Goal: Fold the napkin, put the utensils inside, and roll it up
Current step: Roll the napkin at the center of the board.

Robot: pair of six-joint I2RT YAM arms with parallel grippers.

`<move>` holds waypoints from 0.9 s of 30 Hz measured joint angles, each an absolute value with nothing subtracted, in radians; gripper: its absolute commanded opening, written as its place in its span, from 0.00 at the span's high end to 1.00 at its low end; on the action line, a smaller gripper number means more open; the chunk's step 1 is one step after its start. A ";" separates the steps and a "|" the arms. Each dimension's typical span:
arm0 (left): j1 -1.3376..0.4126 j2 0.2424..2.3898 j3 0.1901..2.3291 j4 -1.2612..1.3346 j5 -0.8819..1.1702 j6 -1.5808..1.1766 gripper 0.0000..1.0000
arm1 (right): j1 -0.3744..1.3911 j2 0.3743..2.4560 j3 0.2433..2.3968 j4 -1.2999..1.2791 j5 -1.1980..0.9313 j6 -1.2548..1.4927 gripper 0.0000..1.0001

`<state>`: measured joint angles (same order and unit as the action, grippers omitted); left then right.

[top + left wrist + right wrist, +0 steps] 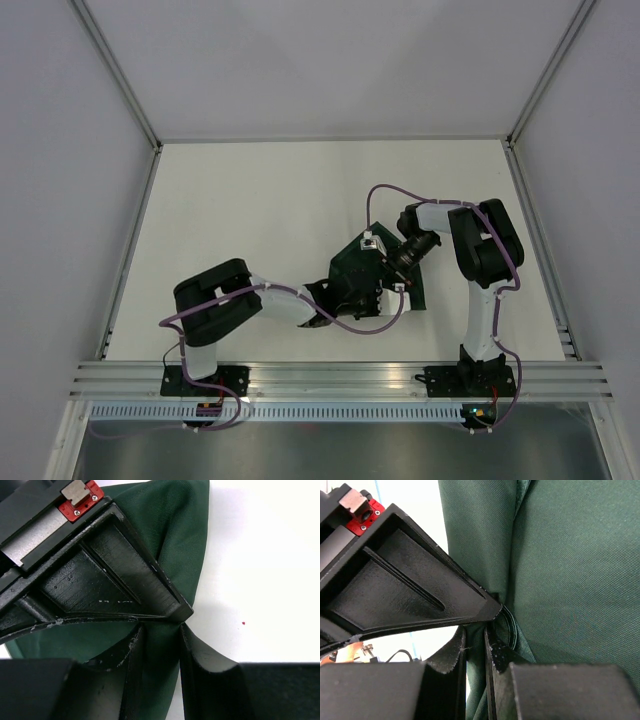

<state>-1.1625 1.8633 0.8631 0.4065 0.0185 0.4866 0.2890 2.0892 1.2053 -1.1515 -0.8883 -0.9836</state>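
The dark green napkin (352, 265) lies bunched in the middle of the white table (260, 210), with both arms meeting over it. My left gripper (340, 298) comes in from the left. In the left wrist view a fold of the napkin (185, 530) fills the gap between the left gripper (160, 630) jaws, which are shut on it. My right gripper (393, 268) reaches in from the right. In the right wrist view the right gripper (475, 635) pinches a hemmed edge of the napkin (570, 570) in a narrow gap. The utensils are hidden or out of view.
White walls with metal rails (125, 260) close in the table on the left, right and back. The arm bases (205, 380) sit on the aluminium rail at the near edge. Purple cables (375, 195) loop above the napkin.
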 measured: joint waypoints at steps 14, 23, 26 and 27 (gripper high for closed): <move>-1.063 1.923 0.999 0.246 0.301 0.364 0.98 | 0.271 2.056 1.205 -1.178 -0.856 -0.968 0.51; -0.997 1.952 1.031 0.235 0.446 0.266 0.98 | 0.229 1.961 1.208 -1.049 -0.828 -0.921 0.41; -0.976 1.961 1.038 0.229 0.502 0.238 0.98 | 0.203 1.924 1.214 -0.990 -0.818 -0.903 0.41; -0.969 1.966 1.045 0.224 0.524 0.228 0.98 | 0.194 1.912 1.214 -0.976 -0.818 -0.900 0.41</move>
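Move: The napkin's rolled near edge runs left to right through both grippers, pinched by each, so that stretch lies at either hand point. The two pinches are nearly side by side, the left fingers about 2 cm to the left of the right ones. The unrolled part's middle lies some 6 cm ahead of both hands, about 1 cm lower, and its far corner roughly 15 cm ahead and 2 cm left. The napkin's rolled edge stays pinched in the left fingers, which shift about 1 cm to the right while the wrist tips forward some 30 degrees. The right fingers first ease a little right, then open and let go, rise, and travel forward about 6.5 cm over the unrolled part towards its far side. ##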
